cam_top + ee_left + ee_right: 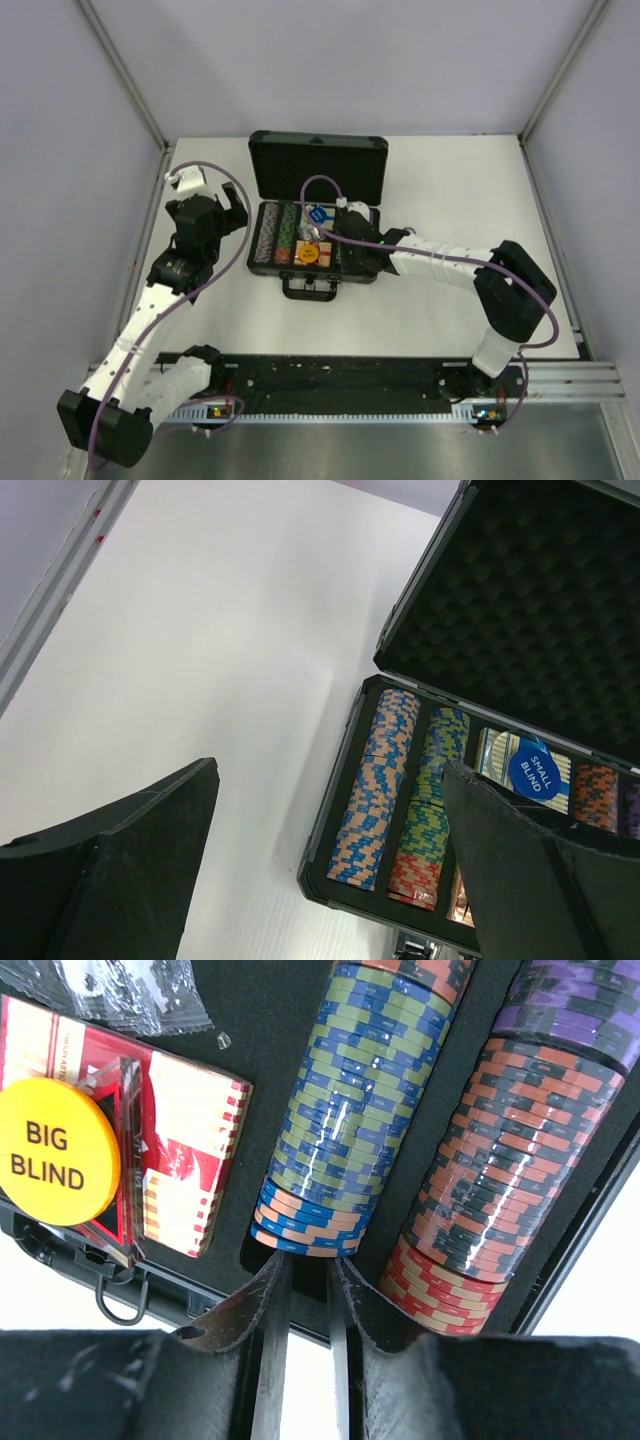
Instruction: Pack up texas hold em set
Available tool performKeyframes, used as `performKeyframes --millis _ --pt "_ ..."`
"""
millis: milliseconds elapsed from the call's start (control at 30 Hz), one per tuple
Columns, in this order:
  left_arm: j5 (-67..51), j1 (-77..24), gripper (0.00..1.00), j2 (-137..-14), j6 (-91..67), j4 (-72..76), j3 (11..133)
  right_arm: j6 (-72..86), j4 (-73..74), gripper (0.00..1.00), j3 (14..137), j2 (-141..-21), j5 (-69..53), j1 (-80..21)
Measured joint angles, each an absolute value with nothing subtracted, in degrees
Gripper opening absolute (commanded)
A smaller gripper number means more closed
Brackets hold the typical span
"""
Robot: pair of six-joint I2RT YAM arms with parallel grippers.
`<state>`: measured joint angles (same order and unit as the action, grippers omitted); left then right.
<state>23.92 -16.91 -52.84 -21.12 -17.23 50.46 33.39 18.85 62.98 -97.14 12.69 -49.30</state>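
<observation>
The texas hold em set's black case (262,270) lies open mid-table with its foam lid (318,165) raised. Rows of multicoloured chips (380,780) fill its left side. A blue "SMALL BLIND" button (533,770) rests on a card box. In the right wrist view a yellow "BIG BLIND" button (55,1150) and a red triangle (118,1195) lie on the red card box (190,1150). My right gripper (308,1260) hovers at the near end of a blue-green chip row (350,1110), its fingers a narrow gap apart and holding nothing. My left gripper (330,770) stands wide open left of the case, above the table.
The case handle (308,290) points toward the arm bases. A clear plastic bag (130,990) lies in the case beyond the red box. An orange, black and purple chip row (510,1140) runs right of my right fingers. Enclosure walls stand left, right and behind.
</observation>
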Motion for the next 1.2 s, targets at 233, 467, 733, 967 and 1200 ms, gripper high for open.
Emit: performKeyframes --millis 233,467,733,967,1200 --pt "23.9 -16.84 0.99 -52.84 -21.37 -17.23 50.43 35.33 18.9 0.34 63.0 -95.92 13.1 -49.32" --pt "23.92 -16.62 0.99 -52.23 -21.82 -17.3 50.13 37.98 21.19 0.34 64.62 -95.96 14.0 -49.36" --pt "23.92 -16.56 0.99 -51.37 -22.09 -17.82 50.02 40.34 26.98 0.37 68.64 -94.65 15.62 -49.19" --pt "23.92 -16.49 0.99 -51.11 -22.2 -18.13 50.02 43.35 31.88 0.42 70.3 -90.61 16.95 -47.11" --pt "23.86 -16.47 0.99 -50.59 -22.52 -18.22 49.91 47.97 36.18 0.59 65.19 -81.32 21.19 -37.69"
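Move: The last loose chip lies on the bare table outside the case, roughly 16 cm to the right hand's right, 8 cm farther out and 3 cm lower. The middle of the green-blue chip column is some 8 cm straight ahead, that of the purple-orange column about 7 cm ahead and 5 cm right. The Big Blind button is 9 cm left and 1 cm ahead. From the left hand, the loose chip lies about 44 cm right, 3 cm ahead and 22 cm down. Straight up at first, slowly, then faster and off to the right, the right hand leaves the front end of the green-blue chip column. It rises about 8 cm and swings some 11 cm right, a little forward at the end, over the purple-orange column and the case's right rim towards the loose chip. The wrist turns clockwise while the fingers open from a narrow gap to half wide. ##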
